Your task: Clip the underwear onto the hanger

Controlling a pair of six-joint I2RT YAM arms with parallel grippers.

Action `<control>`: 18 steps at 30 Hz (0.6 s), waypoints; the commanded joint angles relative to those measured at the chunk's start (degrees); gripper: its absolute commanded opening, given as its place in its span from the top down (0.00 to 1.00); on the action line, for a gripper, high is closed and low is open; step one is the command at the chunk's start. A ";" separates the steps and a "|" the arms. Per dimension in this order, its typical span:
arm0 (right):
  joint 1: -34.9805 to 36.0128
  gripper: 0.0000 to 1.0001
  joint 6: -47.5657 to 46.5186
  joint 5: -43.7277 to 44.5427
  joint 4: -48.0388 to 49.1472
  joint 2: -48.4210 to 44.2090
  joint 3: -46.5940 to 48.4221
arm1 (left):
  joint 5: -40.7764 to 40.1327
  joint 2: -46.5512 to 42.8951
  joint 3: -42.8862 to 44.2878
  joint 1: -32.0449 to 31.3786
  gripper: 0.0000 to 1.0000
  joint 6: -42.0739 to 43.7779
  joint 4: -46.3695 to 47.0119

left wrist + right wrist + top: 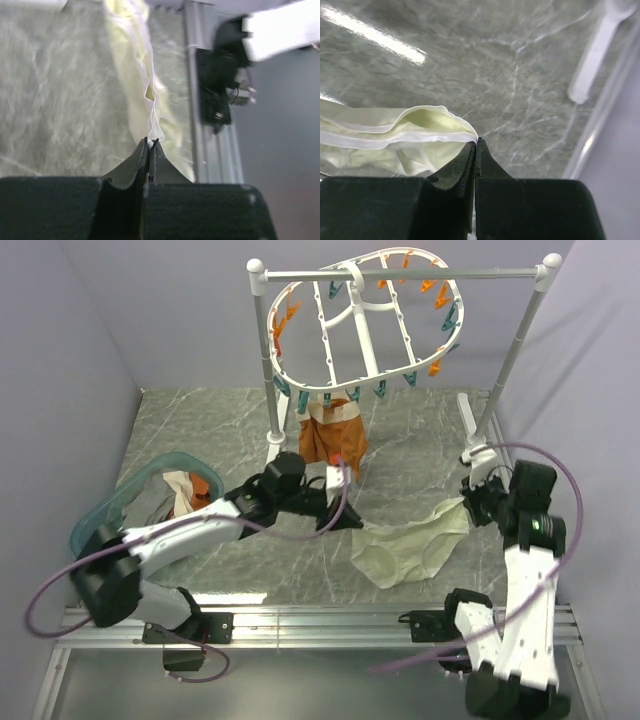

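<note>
The pale cream-yellow underwear is held up above the marble table between the two arms. My left gripper is shut on its left waistband edge; in the left wrist view the white hem is pinched at the fingertips. My right gripper is shut on the right corner, where the folded waistband runs into the closed tips. The hanger, a white oval ring with orange and teal clips, hangs tilted from the rail at the back, well above and behind the underwear.
An orange-brown garment hangs clipped under the hanger's front rim. The white rail stand spans the back, with legs at left and right. A teal basket with clothes sits at the left. Purple walls enclose the table.
</note>
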 commanded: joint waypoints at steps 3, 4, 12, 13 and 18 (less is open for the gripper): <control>-0.25 1.00 5.01 3.41 17.98 17.24 -2.48 | -3.85 14.05 6.00 4.90 1.00 -9.24 4.01; -0.25 1.00 6.15 3.15 19.23 22.23 -1.87 | -5.07 16.94 6.27 4.91 1.00 -7.50 4.72; -0.25 0.98 7.38 3.49 30.29 36.25 -0.80 | -11.84 26.89 9.95 4.99 0.94 -1.33 10.79; -0.16 0.94 8.61 3.76 31.36 37.47 -0.81 | -12.37 28.55 11.01 5.08 0.92 -1.24 10.01; -0.25 0.44 10.20 3.51 31.20 38.37 1.13 | -11.07 27.44 13.40 5.61 0.70 1.66 7.37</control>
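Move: The two shut grippers still hold the underwear by the ends of its waistband. Its middle hangs some 13 cm to the right of the left hand, slightly back and about 8 cm lower. Each hand is taking its end to bare table roughly 12 cm ahead, 4 cm right and 16 cm below. The brown underwear on the hanger is about 14 cm ahead of the left hand, 5 cm left and 8 cm higher; the white stand foot lies around 26 cm ahead of the right hand, 4 cm right and 16 cm down. Still pinching the waistband ends, both hands swing the underwear forward and down together, about 12 cm out and 13 cm lower, drifting slightly right. The right hand tips down some 15 degrees while the left turns about as much counter-clockwise. The descent dies out low over the table; both grippers keep easing forward and open, the right to about half, the left less, and the right lets go of its corner. ##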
